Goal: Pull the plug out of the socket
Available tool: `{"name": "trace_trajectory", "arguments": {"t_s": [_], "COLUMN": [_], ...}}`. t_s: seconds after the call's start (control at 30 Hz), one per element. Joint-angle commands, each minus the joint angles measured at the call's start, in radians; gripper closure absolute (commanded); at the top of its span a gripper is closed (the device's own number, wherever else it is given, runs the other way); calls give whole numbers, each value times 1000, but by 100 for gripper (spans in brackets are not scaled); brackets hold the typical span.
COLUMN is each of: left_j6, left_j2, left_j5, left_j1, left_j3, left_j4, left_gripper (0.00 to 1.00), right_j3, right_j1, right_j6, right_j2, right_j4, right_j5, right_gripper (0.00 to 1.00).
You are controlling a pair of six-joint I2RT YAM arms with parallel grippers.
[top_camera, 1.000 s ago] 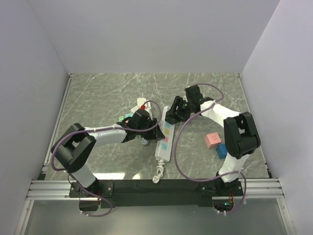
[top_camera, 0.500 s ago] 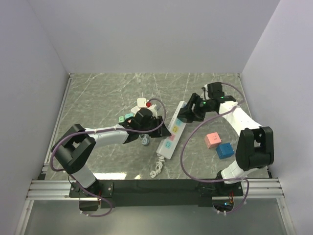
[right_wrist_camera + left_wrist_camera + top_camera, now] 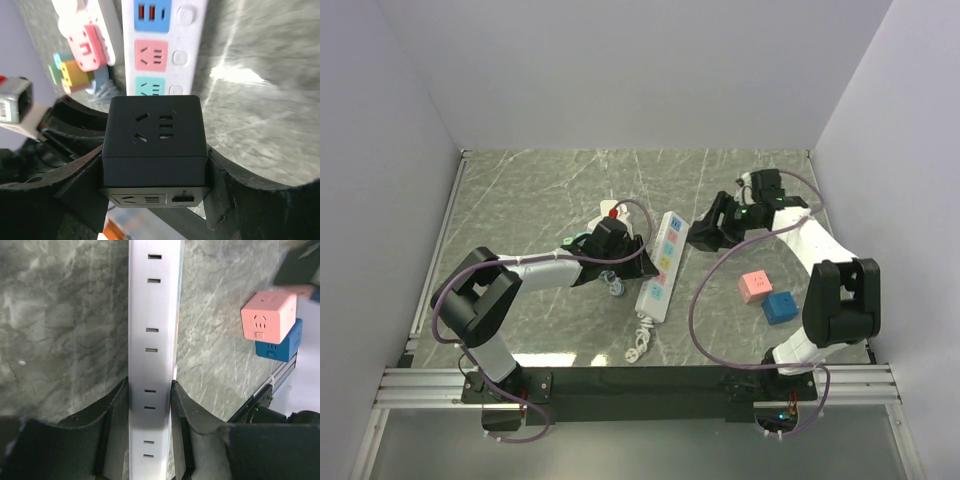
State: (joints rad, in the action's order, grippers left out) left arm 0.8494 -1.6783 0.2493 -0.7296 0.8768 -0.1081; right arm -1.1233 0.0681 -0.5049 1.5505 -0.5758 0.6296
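Note:
The white power strip (image 3: 660, 262), the socket, is held in the air above the marble table, its pastel outlets facing up. My left gripper (image 3: 642, 268) is shut on it from the left; in the left wrist view both fingers (image 3: 112, 415) press the strip's (image 3: 152, 330) sides. The plug is a black cube adapter (image 3: 155, 135). My right gripper (image 3: 155, 150) is shut on it and holds it clear of the strip (image 3: 162, 45), up and to the right (image 3: 705, 232).
A pink cube (image 3: 753, 287) and a blue cube (image 3: 780, 307) lie right of the strip. A second white strip (image 3: 610, 212) with coloured adapters sits behind the left wrist. The strip's coiled cord (image 3: 640, 345) trails toward the near edge.
My right gripper moved right and away from the strip with the black plug, which came off. The strip swung slightly and its far end is now uncovered. The left grip is unchanged.

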Motion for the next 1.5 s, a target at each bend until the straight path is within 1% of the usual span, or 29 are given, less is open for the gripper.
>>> {"name": "trace_trajectory", "arguments": {"t_s": [0.0,0.07,0.17,0.2,0.3,0.37,0.43,0.47,0.5,0.53,0.6,0.63,0.67,0.77,0.8,0.87,0.9,1.0,1.03,1.1,1.13,1.17,1.2,1.27,1.3,1.4,1.43,1.47], "left_j6": [-42,-50,-69,-70,-70,-72,-73,-72,-70,-70,-66,-65,-64,-91,-98,-110,-115,-150,-162,-213,-228,-271,-295,-355,-372,-408,-411,-439], "left_j2": [-4,-11,-17,-11,17,32,40,48,52,58,91,104,130,181,190,215,222,250,259,272,252,232,209,128,100,13,-33,-58], "left_j5": [-22,-36,-56,-61,-74,-82,-76,-71,-67,-62,-56,-62,-70,-113,-125,-145,-143,-156,-157,-134,-127,-110,-93,-100,-111,-159,-229,-246], "left_j1": [-8,-10,-10,-10,-10,-8,-8,-8,-8,-8,-8,-8,-8,-7,-5,25,47,175,262,367,481,539,643,726,813,921,933,934], "left_j3": [33,57,105,109,111,111,113,117,120,123,142,149,175,250,273,342,365,444,458,485,505,549,577,669,698,795,820,868], "left_j4": [34,59,103,105,105,131,136,139,137,139,146,153,183,237,287,343,401,485,522,542,594,620,654,758,792,861,880,904], "left_gripper": [99,99,99,99,100,99,99,99,99,99,100,99,99,99,99,99,99,99,99,99,99,99,100,100,100,100,100,100], "right_j3": [-38,-58,-47,-38,-41,-43,-56,-65,-82,-81,-49,-38,-27,-4,-12,-30,-50,-72,-73,-67,-63,-58,-44,-24,-17,2,3,3], "right_j1": [97,114,113,107,59,19,0,-7,-11,-16,-24,-27,-27,-27,-31,-33,-36,-39,-40,-39,-39,-37,-39,-36,-37,-30,-28,-21], "right_j6": [11,-6,-58,-73,-110,-136,-168,-173,-191,-205,-227,-233,-244,-251,-253,-250,-245,-233,-230,-215,-208,-201,-196,-185,-182,-175,-172,-170], "right_j2": [60,85,50,37,14,10,23,52,69,82,91,88,79,37,27,5,-1,-33,-44,-73,-90,-99,-110,-139,-147,-170,-171,-170], "right_j4": [56,45,37,33,-27,-83,-128,-172,-203,-228,-236,-233,-225,-213,-216,-240,-248,-263,-260,-248,-242,-237,-228,-207,-199,-182,-174,-177], "right_j5": [10,-28,-184,-282,-431,-595,-744,-772,-804,-842,-866,-867,-866,-869,-873,-883,-884,-863,-851,-811,-777,-762,-743,-697,-680,-656,-650,-645], "right_gripper": [100,100,100,100,100,100,100,100,95,86,49,13,6,5,5,4,4,3,3,2,2,2,2,2,2,1,1,1]}}
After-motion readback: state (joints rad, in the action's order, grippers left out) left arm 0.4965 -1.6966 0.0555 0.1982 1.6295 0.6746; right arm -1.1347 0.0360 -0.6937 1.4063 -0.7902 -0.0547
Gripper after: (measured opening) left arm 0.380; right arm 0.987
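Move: Some 12 cm to the right of the right hand, level with it in reach and 8 cm below, is the bare spot for the held black plug; the pink plug sits about 7 cm back and 5 cm right of that spot, the blue one 13 back and 11 right. From the left hand, gripping the emptied power strip, open far-left table lies roughly 40 cm left and 20 ahead; the small white board is 10 left, 11 ahead, both slightly below. Carrying the black plug, the right hand veers briefly left while sinking, then sweeps right and down, turning clockwise and tipping its fingers steeper; it opens about 7 cm lower, beside the pink plug, and rises clear. The left hand nearly waits, then lifts the still-pinched strip and swings it some 40 cm left and forward, turning counter-clockwise, dipping slightly last. ##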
